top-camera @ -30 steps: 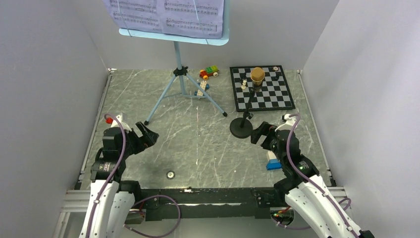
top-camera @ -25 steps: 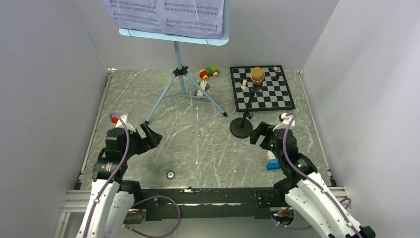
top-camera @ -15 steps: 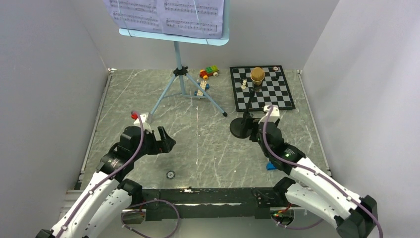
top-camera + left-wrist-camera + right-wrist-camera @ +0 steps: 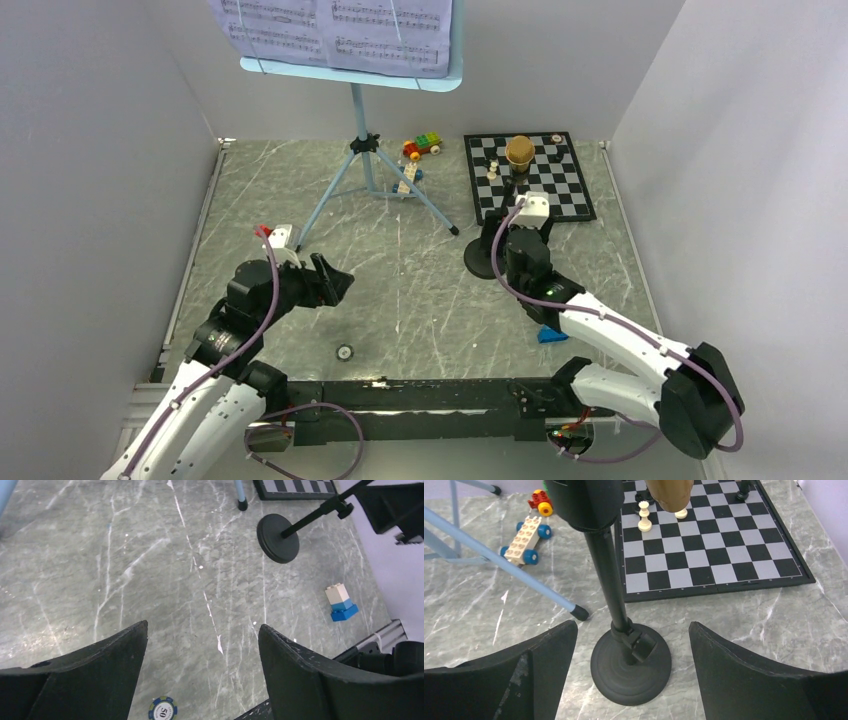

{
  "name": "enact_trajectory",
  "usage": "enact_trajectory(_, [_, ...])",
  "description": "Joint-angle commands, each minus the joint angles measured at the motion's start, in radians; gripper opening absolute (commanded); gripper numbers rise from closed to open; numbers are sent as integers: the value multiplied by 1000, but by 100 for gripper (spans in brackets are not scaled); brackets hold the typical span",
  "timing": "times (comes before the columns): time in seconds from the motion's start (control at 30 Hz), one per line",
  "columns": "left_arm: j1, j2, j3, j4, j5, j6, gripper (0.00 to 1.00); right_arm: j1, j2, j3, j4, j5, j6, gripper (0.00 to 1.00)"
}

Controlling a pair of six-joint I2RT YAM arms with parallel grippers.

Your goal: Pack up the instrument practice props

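The light-blue music stand (image 4: 356, 110) stands at the back on its tripod, with white sheet-music pages (image 4: 330, 25) on its desk. The black mic stand (image 4: 631, 665) rises from its round base (image 4: 483, 258) in front of the chessboard, and the gold-brown microphone (image 4: 519, 150) sits on top. My right gripper (image 4: 632, 625) is open, well above the table, a finger on either side of the stand's pole without touching it. My left gripper (image 4: 335, 275) is open over bare table left of centre, nothing between its fingers (image 4: 203, 625).
A black-and-white chessboard (image 4: 560, 185) with a few pieces lies at the back right. A colourful toy brick car (image 4: 422, 146) and a white brick vehicle (image 4: 526, 540) sit near the tripod legs. A blue-and-white brick (image 4: 341, 605) and a poker chip (image 4: 162, 711) lie near the front edge.
Both arms have reached forward from the near edge. The right gripper has come up to the mic stand's pole. The left gripper has moved right, toward the middle.
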Motion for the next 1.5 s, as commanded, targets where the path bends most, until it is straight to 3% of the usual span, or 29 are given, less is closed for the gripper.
enact_trajectory(0.0, [-5, 5, -4, 70, 83, 33, 84, -17, 35, 52, 88, 21, -25, 86])
enact_trajectory(0.23, [-5, -10, -11, 59, 66, 35, 84, -47, 72, 35, 159, 15, -53, 77])
enact_trajectory(0.4, [-5, -5, -11, 59, 68, 33, 84, -79, 111, 46, 193, -18, -57, 58])
enact_trajectory(0.7, [-5, -18, -13, 50, 58, 35, 85, -87, 160, 64, 227, -50, -59, 37])
enact_trajectory(0.83, [-5, -25, -14, 50, 55, 35, 84, -83, 147, 59, 218, -61, -66, 21])
enact_trajectory(0.9, [-5, -25, -13, 53, 55, 35, 84, -76, 123, 54, 203, -64, -72, 4])
enact_trajectory(0.93, [-5, -24, -11, 54, 56, 35, 84, -66, 105, 51, 195, -60, -79, 0])
enact_trajectory(1.17, [-5, -13, -7, 74, 69, 25, 85, 23, -20, 27, 111, -63, -131, 0])
enact_trajectory(1.47, [-5, -50, 1, 69, 55, 33, 85, 103, -203, -28, 4, -333, -115, 0])
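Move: The right hand, fingers open, stands just behind the pole of the black stand with the gold top; the pole is about 4 cm ahead of it at finger height. The music stand's near foot lies roughly 11 cm ahead and 9 cm left of the hand, the chessboard some 25 cm ahead and 10 cm right, both about 17 cm below. From the left hand the black stand is about 35 cm right and 14 cm ahead. The right fingers close round the black stand's pole, pinching it as the hand eases about 3.5 cm forward onto it. Keeping that grip, the hand then draws back about 6 cm and 4 cm to the left, away from the chessboard, turning some 15 degrees counter-clockwise and rising barely a centimetre. ##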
